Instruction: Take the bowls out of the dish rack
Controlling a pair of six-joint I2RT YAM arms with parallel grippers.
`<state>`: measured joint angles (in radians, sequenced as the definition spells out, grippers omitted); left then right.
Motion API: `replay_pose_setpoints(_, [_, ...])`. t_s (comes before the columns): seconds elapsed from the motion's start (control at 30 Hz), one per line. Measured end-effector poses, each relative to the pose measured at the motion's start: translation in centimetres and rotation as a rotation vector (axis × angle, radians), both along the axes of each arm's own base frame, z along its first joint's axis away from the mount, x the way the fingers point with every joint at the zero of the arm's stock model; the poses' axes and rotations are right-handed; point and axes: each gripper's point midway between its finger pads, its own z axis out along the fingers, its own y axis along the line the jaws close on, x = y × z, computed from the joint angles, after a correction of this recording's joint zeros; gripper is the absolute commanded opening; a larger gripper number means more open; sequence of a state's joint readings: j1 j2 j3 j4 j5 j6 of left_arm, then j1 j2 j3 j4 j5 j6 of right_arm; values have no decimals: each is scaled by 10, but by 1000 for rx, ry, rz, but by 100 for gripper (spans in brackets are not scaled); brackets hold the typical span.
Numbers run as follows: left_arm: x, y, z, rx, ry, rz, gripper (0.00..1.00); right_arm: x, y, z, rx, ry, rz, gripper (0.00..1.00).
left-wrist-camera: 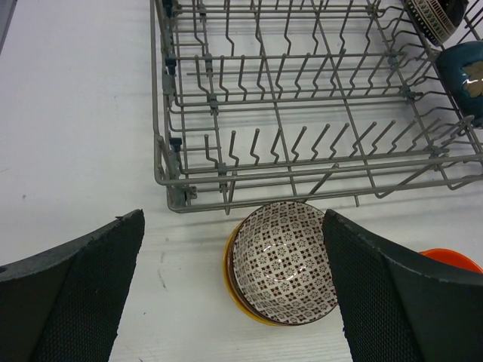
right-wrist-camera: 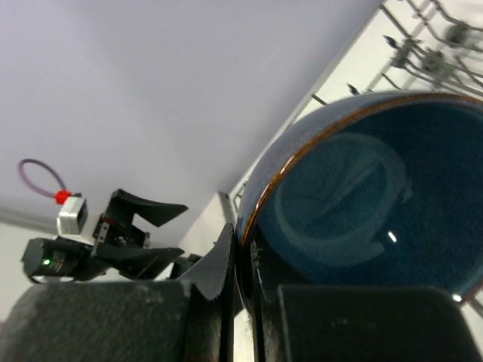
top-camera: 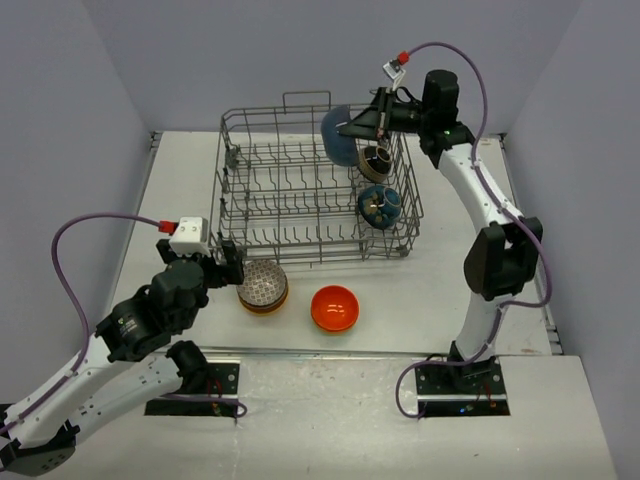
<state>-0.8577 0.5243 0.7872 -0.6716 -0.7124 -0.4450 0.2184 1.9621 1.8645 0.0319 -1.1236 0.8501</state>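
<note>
The grey wire dish rack [top-camera: 300,190] [left-wrist-camera: 302,113] stands mid-table. My right gripper [top-camera: 350,130] [right-wrist-camera: 246,260] is shut on the rim of a blue bowl [top-camera: 338,138] [right-wrist-camera: 362,204], held tilted above the rack's back right corner. Inside the rack's right end sit a black-and-cream bowl [top-camera: 376,160] [left-wrist-camera: 434,15] and a dark teal patterned bowl [top-camera: 380,207] [left-wrist-camera: 464,75]. In front of the rack, a brown-patterned bowl [top-camera: 263,284] [left-wrist-camera: 283,264] is nested in a yellow bowl [left-wrist-camera: 229,268]. An orange bowl [top-camera: 335,308] [left-wrist-camera: 453,259] lies to its right. My left gripper [top-camera: 234,266] [left-wrist-camera: 232,220] is open, just left of the nested pair.
The rack's left and middle rows of tines hold nothing. The table's near edge [top-camera: 330,352] runs just in front of the orange bowl. Grey walls close in the back and both sides.
</note>
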Motion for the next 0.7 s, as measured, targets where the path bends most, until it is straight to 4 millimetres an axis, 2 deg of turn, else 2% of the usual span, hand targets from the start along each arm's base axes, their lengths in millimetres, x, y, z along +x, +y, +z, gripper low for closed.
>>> replay_pose_setpoints(0.1, [0,1,0,1,0,3,100,-16,-8,14,-92,-59,-96,0])
replay_pose_setpoints(0.2, [0,1,0,1,-1,4,100,-48,-19,33,-193,-158,-189,0])
replay_pose_setpoints(0.3, [1,2,0,2,-1,11,100,-97,-27,50,-268,-257,-245,0])
replay_pose_setpoints(0.4, [1,2,0,2,-1,13,100,-155,-31,54,-317,-332,-261,0])
replay_pose_setpoints(0.47, [1,3,0,2,-1,13,100,-189,-35,47,-337,-348,-253,0])
replay_pose_setpoints(0.53, [1,3,0,2,-1,13,100,-213,-42,33,-368,-338,-264,0])
replay_pose_setpoints(0.7, [1,3,0,1,-2,15,100,-241,-63,-26,-523,-233,-303,0])
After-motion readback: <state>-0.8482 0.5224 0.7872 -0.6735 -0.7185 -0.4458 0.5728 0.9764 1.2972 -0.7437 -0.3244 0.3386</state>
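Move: The right hand holds the large blue bowl by its rim over the back of the rack. The open table right of the red bowl, its likely place, is about 28 cm back, 11 right and 33 below; the red bowl lies some 31 back and 3 left. In the rack below, the black bowl is 2 cm ahead and 7 right, the floral bowl 8 back and 8 right. From the left hand that open spot is roughly 37 cm right, 5 back. Back towards the robot in a fast, shallow arc, the right arm carries the large blue bowl about 24 cm from above the rack to its front edge, drifting a little right. The hand first rises some 5 cm, then sinks about 8, tipping its left-pointing fingers down by roughly 30 degrees and swinging clockwise; they keep the rim pinched. ##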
